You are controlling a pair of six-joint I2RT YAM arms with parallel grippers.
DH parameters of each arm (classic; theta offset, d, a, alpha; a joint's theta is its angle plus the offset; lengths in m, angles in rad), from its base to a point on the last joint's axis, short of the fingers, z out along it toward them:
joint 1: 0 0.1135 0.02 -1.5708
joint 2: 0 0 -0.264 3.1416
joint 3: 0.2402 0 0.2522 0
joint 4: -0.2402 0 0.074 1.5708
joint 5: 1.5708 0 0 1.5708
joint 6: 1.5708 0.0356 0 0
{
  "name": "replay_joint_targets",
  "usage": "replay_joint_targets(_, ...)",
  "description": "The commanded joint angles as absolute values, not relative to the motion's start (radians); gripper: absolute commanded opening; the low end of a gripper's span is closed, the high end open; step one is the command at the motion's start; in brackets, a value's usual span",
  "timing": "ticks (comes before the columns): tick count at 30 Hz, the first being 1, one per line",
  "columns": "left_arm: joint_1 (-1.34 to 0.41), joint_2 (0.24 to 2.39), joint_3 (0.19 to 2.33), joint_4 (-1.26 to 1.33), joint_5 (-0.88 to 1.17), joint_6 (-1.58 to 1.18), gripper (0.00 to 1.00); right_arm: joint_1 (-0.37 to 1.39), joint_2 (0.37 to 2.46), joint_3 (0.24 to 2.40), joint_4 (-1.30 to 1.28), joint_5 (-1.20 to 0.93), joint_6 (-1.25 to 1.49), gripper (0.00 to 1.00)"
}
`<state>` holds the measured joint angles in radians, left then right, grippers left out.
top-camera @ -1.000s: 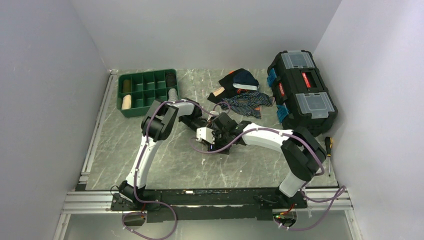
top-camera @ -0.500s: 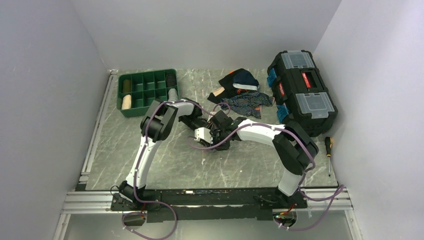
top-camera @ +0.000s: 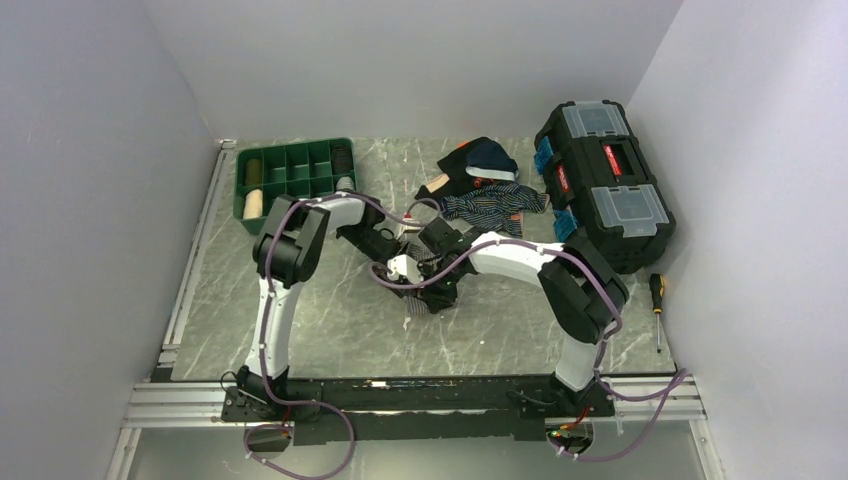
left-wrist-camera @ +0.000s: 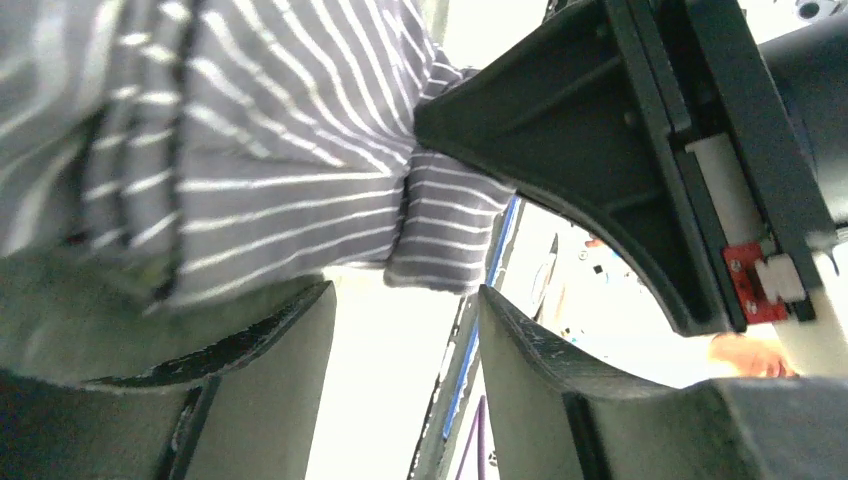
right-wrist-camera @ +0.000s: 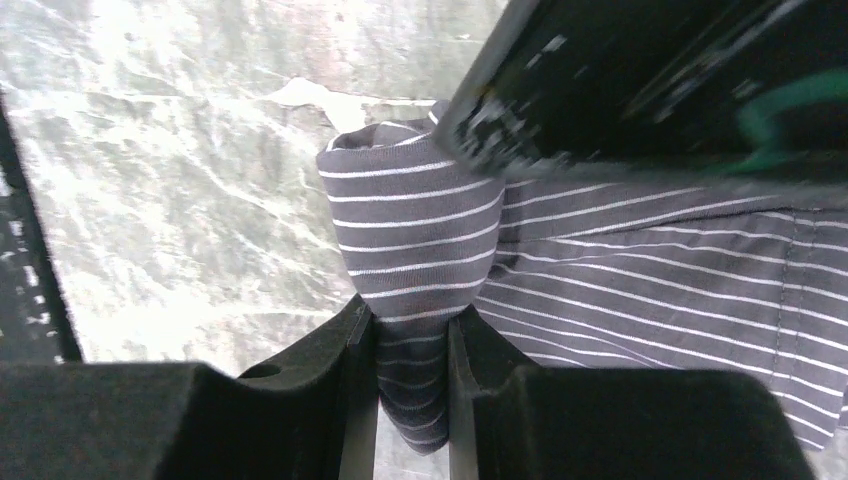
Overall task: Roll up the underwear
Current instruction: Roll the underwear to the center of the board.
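Observation:
The underwear (right-wrist-camera: 620,250) is grey cloth with thin white stripes, bunched on the marble table between the two arms. In the top view only a small corner of the underwear (top-camera: 418,303) shows below the wrists. My right gripper (right-wrist-camera: 412,320) is shut on a narrow fold of it, with the cloth pinched between both fingers. My left gripper (left-wrist-camera: 405,300) stands open just beside the underwear (left-wrist-camera: 250,170), nothing between its fingers. In the top view the left gripper (top-camera: 385,245) and right gripper (top-camera: 425,285) meet at mid-table, close together.
A green divided tray (top-camera: 293,180) with rolled items stands at the back left. A pile of dark garments (top-camera: 485,185) lies at the back centre. A black toolbox (top-camera: 603,180) fills the right side, with a screwdriver (top-camera: 657,300) beside it.
The left gripper has opened and its arm has swung left. The right gripper has shut on the fold and shifted slightly nearer.

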<state>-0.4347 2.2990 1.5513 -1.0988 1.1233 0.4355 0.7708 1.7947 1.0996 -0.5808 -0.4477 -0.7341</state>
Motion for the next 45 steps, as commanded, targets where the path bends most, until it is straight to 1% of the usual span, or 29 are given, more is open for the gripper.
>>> replay_joint_targets(1, -0.397, 2.229, 1.515, -1.062, 1.068, 0.477, 0.6, 0.778, 1.856, 1.1, -0.764, -0.549, -0.7, 0.0)
replay_joint_targets(8, -0.299, 2.117, 1.432, -1.071, 1.059, 0.511, 0.6, 0.756, 1.905, 1.162, -0.836, -0.599, -0.711, 0.0)
replay_joint_targets(13, -0.219, 1.967, 1.342, -1.042, 1.028, 0.515, 0.6, 0.714, 2.029, 1.321, -1.012, -0.692, -0.784, 0.0)
replay_joint_targets(17, -0.168, 1.819, 1.235, -0.96, 0.985, 0.487, 0.6, 0.67, 2.138, 1.464, -1.163, -0.756, -0.851, 0.0)
replay_joint_targets(21, -0.134, 1.669, 1.129, -0.838, 0.866, 0.403, 0.6, 0.638, 2.228, 1.577, -1.247, -0.791, -0.894, 0.01)
replay_joint_targets(25, -0.129, 1.52, 1.034, -0.7, 0.709, 0.351, 0.6, 0.613, 2.347, 1.727, -1.403, -0.837, -0.966, 0.03)
replay_joint_targets(27, -0.129, 1.442, 0.984, -0.634, 0.66, 0.335, 0.61, 0.604, 2.422, 1.812, -1.462, -0.856, -0.995, 0.04)
replay_joint_targets(30, -0.14, 1.318, 0.932, -0.548, 0.626, 0.34, 0.61, 0.601, 2.483, 1.871, -1.494, -0.859, -1.002, 0.06)
replay_joint_targets(33, -0.222, 1.198, 0.884, -0.492, 0.573, 0.393, 0.62, 0.6, 2.511, 1.89, -1.493, -0.855, -0.998, 0.08)
replay_joint_targets(35, -0.319, 1.128, 0.851, -0.446, 0.513, 0.438, 0.67, 0.598, 2.523, 1.894, -1.491, -0.85, -0.993, 0.1)
replay_joint_targets(37, -0.443, 1.103, 0.832, -0.408, 0.443, 0.479, 0.73, 0.595, 2.528, 1.894, -1.484, -0.844, -0.985, 0.1)
replay_joint_targets(40, -0.606, 1.137, 0.834, -0.367, 0.341, 0.526, 0.78, 0.595, 2.535, 1.9, -1.479, -0.837, -0.974, 0.11)
replay_joint_targets(45, -0.792, 1.288, 0.872, -0.314, 0.253, 0.583, 0.81, 0.597, 2.539, 1.903, -1.47, -0.832, -0.958, 0.11)
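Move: Pinched in the right fingers is the near end of the underwear roll; its unrolled striped part runs straight ahead, its middle about 8 cm beyond that hand and 1 cm lower. The striped shirt lies some 19 cm ahead and 12 cm right of the right hand. From the left hand, already open, the roll is about 6 cm right, 2 cm back and 2 cm lower; the green tray sits roughly 20 cm ahead and 21 cm left. Keeping its pinch, the right hand draws the roll back about 2 cm, then eases slightly forward while tipping some 50 degrees, fingertips swinging back towards the base and the hand's body over forward. The left hand, empty, retreats about 14 cm left from the roll while rising, then swings back right some 11 cm, ending about 10 cm higher, fingers opening wider and tipped to point down. ##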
